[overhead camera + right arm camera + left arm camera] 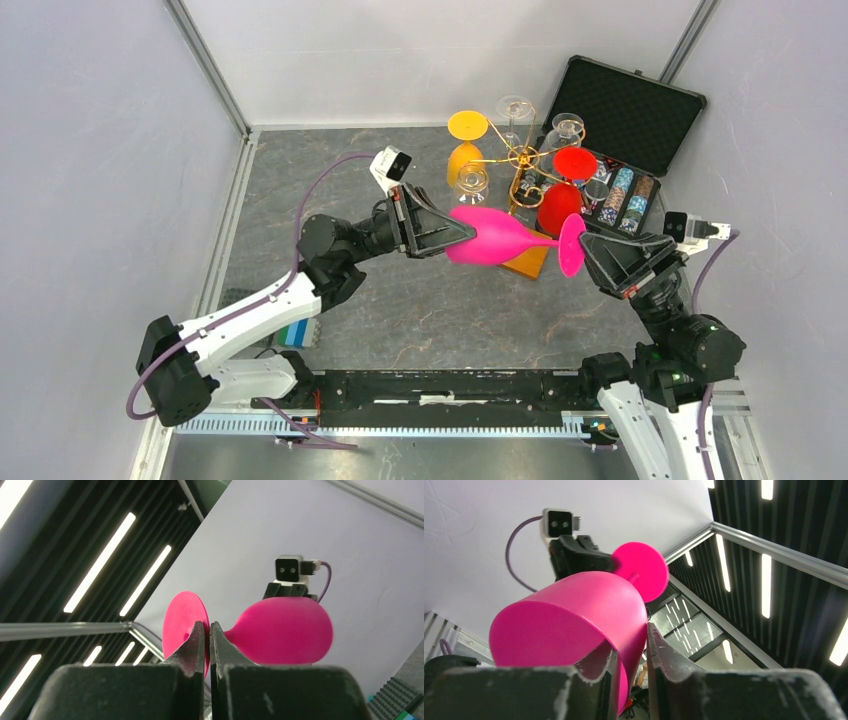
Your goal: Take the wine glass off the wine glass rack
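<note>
A pink wine glass (495,238) hangs level above the table, in front of the gold wire wine glass rack (522,160) and clear of it. My left gripper (468,232) is shut on the rim of its bowl. In the left wrist view the bowl (574,615) fills the gripper (631,640), one finger inside and one outside. My right gripper (583,245) is shut on the glass's round foot. In the right wrist view the foot (182,625) sits in the gripper (207,626), and the bowl (285,630) lies beyond.
On the rack's arms hang a yellow glass (466,150), a red glass (565,195) and several clear glasses (516,108). The rack's wooden base (530,264) lies under the pink glass. An open black case (625,105) with poker chips (625,195) stands at the back right. A small blue-green block (293,333) lies near the left arm's base.
</note>
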Tool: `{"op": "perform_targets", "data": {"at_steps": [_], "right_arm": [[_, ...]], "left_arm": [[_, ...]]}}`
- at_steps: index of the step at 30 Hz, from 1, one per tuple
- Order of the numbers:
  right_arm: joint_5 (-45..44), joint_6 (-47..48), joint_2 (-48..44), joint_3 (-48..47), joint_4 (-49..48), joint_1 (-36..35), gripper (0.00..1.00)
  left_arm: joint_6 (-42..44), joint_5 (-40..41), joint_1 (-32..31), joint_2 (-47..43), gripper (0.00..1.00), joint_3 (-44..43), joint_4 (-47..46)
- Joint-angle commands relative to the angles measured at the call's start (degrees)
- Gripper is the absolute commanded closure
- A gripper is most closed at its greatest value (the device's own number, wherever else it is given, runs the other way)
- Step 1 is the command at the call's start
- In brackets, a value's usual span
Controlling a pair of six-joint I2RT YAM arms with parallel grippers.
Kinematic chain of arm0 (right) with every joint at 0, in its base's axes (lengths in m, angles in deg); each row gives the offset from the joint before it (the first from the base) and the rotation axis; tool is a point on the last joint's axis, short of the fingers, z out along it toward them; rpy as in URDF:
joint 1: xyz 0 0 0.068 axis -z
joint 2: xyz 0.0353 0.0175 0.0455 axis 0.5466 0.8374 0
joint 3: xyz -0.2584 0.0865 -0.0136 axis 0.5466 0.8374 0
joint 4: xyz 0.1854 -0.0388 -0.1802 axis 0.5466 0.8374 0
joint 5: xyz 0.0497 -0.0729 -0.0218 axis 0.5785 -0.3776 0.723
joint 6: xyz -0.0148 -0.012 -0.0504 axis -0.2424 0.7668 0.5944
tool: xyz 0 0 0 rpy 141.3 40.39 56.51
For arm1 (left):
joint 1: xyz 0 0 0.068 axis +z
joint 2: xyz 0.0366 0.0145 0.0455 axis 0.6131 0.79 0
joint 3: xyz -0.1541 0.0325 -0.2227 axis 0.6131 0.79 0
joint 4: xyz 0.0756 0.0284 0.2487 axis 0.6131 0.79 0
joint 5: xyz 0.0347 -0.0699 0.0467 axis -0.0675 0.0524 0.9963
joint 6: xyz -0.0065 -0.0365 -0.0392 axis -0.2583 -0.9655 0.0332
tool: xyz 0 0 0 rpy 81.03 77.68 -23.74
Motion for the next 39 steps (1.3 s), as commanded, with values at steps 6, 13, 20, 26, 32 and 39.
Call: {"op": "perform_targets", "data": {"at_steps": [6, 13, 20, 26, 32, 39], "right_arm": [[-6.89, -0.26, -3.04, 8.35, 0.96, 0.28, 1.0], [-7.38, 1.3, -1.93, 9.81, 0.59, 0.29, 0.94], [-9.66, 11.12, -0.74, 6.83, 5.81, 0.29, 0.13], [-13.46, 29.0, 1.09, -2.03, 18.44, 0.32, 0.02], [-14.4, 47.81, 4.04, -8.72, 27.67, 0.28, 0.02], [-3.6, 62.34, 8.88, -10.15, 31.67, 0.3, 0.02]], "left_arm": [[4.41, -2.58, -1.09, -2.52, 0.98, -5.41, 3.98], [11.81, -4.24, -1.09, -4.41, 0.98, -8.87, 12.81], [27.42, -2.12, -0.67, -7.35, 0.98, -17.24, 32.63], [46.06, 12.31, -0.56, -9.18, 0.98, -31.15, 60.78], [57.45, 30.89, -0.56, -9.43, 0.98, -37.71, 78.49], [65.44, 56.54, -0.56, -9.09, 0.98, -37.24, 93.93]]}}
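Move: The pink wine glass lies roughly level between both grippers, off the rack; the left fingers already straddle its rim, with the glass's middle about 6 cm to their right and 1 cm up. The right gripper pinches the foot, the middle some 8 cm to its left. From the left gripper, the rack's hub stands about 20 cm ahead, 12 cm right and 7 cm lower, the clear glass 17 cm ahead, 3 cm right, and the red glass 17 cm ahead, 18 cm right, both some 13 cm lower. Close the left gripper on the bowl's rim and hold nearly still while the right, easing forward and down with the foot, opens fully and goes on towards the rack, about 8 cm forward and 6 cm down in all, turning clockwise. Then swing the left gripper with the glass some 10 cm left and 6 cm forward, rising before it sinks again, turning it counter-clockwise about 45 degrees. ##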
